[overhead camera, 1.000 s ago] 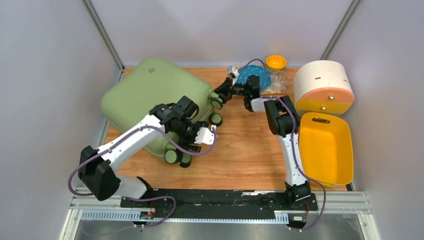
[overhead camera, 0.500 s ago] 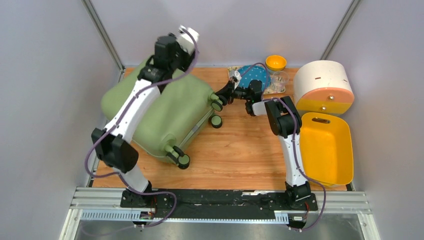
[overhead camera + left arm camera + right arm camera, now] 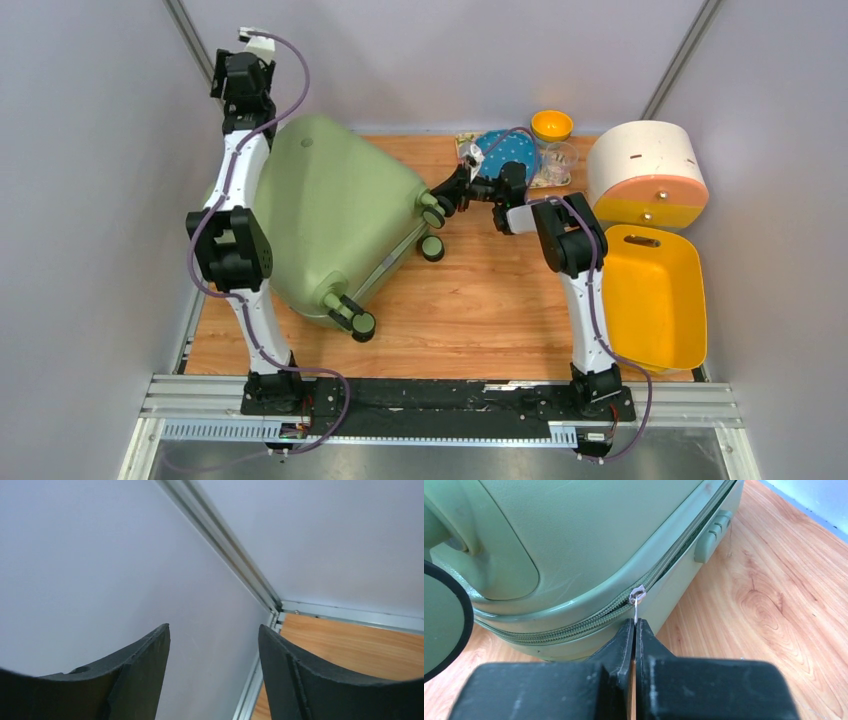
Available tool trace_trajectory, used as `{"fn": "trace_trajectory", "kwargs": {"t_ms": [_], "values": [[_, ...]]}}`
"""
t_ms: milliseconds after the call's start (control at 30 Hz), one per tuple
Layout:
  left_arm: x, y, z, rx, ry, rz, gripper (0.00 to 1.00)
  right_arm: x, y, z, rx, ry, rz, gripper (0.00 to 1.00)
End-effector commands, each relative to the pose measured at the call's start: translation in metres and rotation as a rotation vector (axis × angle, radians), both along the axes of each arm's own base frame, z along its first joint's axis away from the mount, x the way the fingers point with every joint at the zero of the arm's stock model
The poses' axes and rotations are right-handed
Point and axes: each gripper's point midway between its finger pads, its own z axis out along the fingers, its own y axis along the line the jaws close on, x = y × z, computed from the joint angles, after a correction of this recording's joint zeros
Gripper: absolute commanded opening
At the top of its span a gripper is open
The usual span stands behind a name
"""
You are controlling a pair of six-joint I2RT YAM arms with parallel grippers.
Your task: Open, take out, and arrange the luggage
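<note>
The sage-green luggage (image 3: 335, 215) lies tilted on the left half of the wooden table, wheels toward the middle. My right gripper (image 3: 447, 192) is at its wheel-end corner. In the right wrist view that gripper (image 3: 635, 623) is shut on the metal zipper pull (image 3: 638, 599), and the zipper (image 3: 574, 627) runs left along the seam. My left arm (image 3: 242, 95) is raised high in the far-left corner, above the luggage and apart from it. The left gripper (image 3: 213, 628) is open, holds nothing, and faces the grey wall and frame post.
A yellow tray (image 3: 650, 295) lies at the right edge, with a round cream-and-orange drawer box (image 3: 645, 170) behind it. A blue dotted item (image 3: 505, 150), an orange bowl (image 3: 551, 124) and a clear glass (image 3: 560, 158) stand at the back. Grey walls enclose the table.
My left arm has swung from the luggage's near side up over it into the far-left corner. The luggage has shifted only slightly. The right gripper has stayed on the zipper pull.
</note>
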Motion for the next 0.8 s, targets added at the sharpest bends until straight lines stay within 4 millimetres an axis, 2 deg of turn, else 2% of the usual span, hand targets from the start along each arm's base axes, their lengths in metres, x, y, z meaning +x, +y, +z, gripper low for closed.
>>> {"fn": "trace_trajectory", "kwargs": {"t_ms": [0, 33, 100, 133, 167, 200, 233, 300, 333, 367, 400, 433, 467, 500, 533, 567, 600, 667, 733, 767], "values": [[0.013, 0.039, 0.004, 0.071, -0.029, 0.061, 0.7, -0.028, 0.007, 0.054, 0.036, -0.172, 0.105, 0.0], [0.02, 0.034, -0.008, 0.06, -0.008, 0.015, 0.7, -0.03, 0.007, 0.054, 0.034, -0.171, 0.109, 0.0], [0.024, 0.017, -0.046, 0.028, 0.098, -0.086, 0.67, -0.031, 0.006, 0.056, 0.034, -0.175, 0.107, 0.0], [0.027, -0.001, -0.054, -0.001, 0.109, -0.18, 0.64, -0.033, 0.005, 0.056, 0.032, -0.174, 0.11, 0.0], [0.027, -0.015, -0.076, -0.019, 0.16, -0.244, 0.63, -0.034, 0.005, 0.059, 0.033, -0.179, 0.111, 0.0], [0.026, -0.038, -0.091, -0.02, 0.213, -0.306, 0.61, -0.035, 0.003, 0.059, 0.031, -0.178, 0.111, 0.0], [0.025, -0.051, -0.1, -0.017, 0.239, -0.335, 0.6, -0.037, 0.002, 0.059, 0.03, -0.181, 0.115, 0.0], [0.016, -0.083, -0.132, -0.022, 0.338, -0.433, 0.57, -0.041, -0.002, 0.061, 0.026, -0.185, 0.114, 0.0], [0.011, -0.101, -0.133, -0.038, 0.342, -0.491, 0.57, -0.041, -0.005, 0.061, 0.025, -0.185, 0.111, 0.0], [0.004, -0.121, -0.147, -0.08, 0.371, -0.553, 0.56, -0.043, -0.009, 0.057, 0.019, -0.171, 0.106, 0.0], [-0.007, -0.137, -0.158, -0.126, 0.429, -0.615, 0.54, -0.045, -0.011, 0.061, 0.019, -0.175, 0.101, 0.0], [-0.014, -0.165, -0.165, -0.196, 0.456, -0.719, 0.53, -0.046, -0.014, 0.063, 0.018, -0.176, 0.098, 0.0], [-0.022, -0.184, -0.166, -0.281, 0.475, -0.777, 0.51, -0.045, -0.02, 0.063, 0.015, -0.17, 0.087, 0.0], [-0.039, -0.202, -0.181, -0.341, 0.559, -0.831, 0.46, -0.049, -0.024, 0.058, 0.006, -0.144, 0.084, 0.0], [-0.05, -0.23, -0.187, -0.365, 0.598, -0.903, 0.46, -0.051, -0.029, 0.066, 0.007, -0.15, 0.076, 0.0], [-0.059, -0.242, -0.196, -0.361, 0.633, -0.942, 0.46, -0.05, -0.037, 0.066, 0.0, -0.149, 0.061, 0.0], [-0.069, -0.253, -0.201, -0.367, 0.667, -0.974, 0.46, -0.055, -0.042, 0.057, -0.017, -0.107, 0.056, 0.0], [-0.081, -0.276, -0.209, -0.399, 0.695, -1.037, 0.45, -0.063, -0.05, 0.063, -0.031, -0.114, 0.052, 0.0], [-0.083, -0.284, -0.219, -0.436, 0.73, -1.044, 0.44, -0.071, -0.054, 0.049, -0.066, -0.093, 0.058, 0.0], [-0.077, -0.284, -0.211, -0.453, 0.712, -1.03, 0.45, -0.074, -0.054, 0.053, -0.071, -0.11, 0.058, 0.0]]}}
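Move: The right hand already pinches the suitcase's zipper pull; the wheel-end corner it is being taken around lies about 4 cm back and 2 cm left, at its height. The combination lock is some 8 cm ahead and 8 cm left, the corner's lower wheel about 9 cm straight back and 6 cm down, the blue plate roughly 11 cm ahead, 17 cm right. For the high, empty left hand, the suitcase's far top end is about 18 cm right, 8 cm back and 16 cm below. Still pinching the zipper pull, the right hand draws back about 7 cm and some 4 cm right, slowly at first, then faster, with the suitcase corner coming along. The left hand first drops some 11 cm with a small swing left, then sweeps right over 20 cm across the suitcase's far end, turning about 50 degrees clockwise, fingers partly closing; it seems to bear on that end. ##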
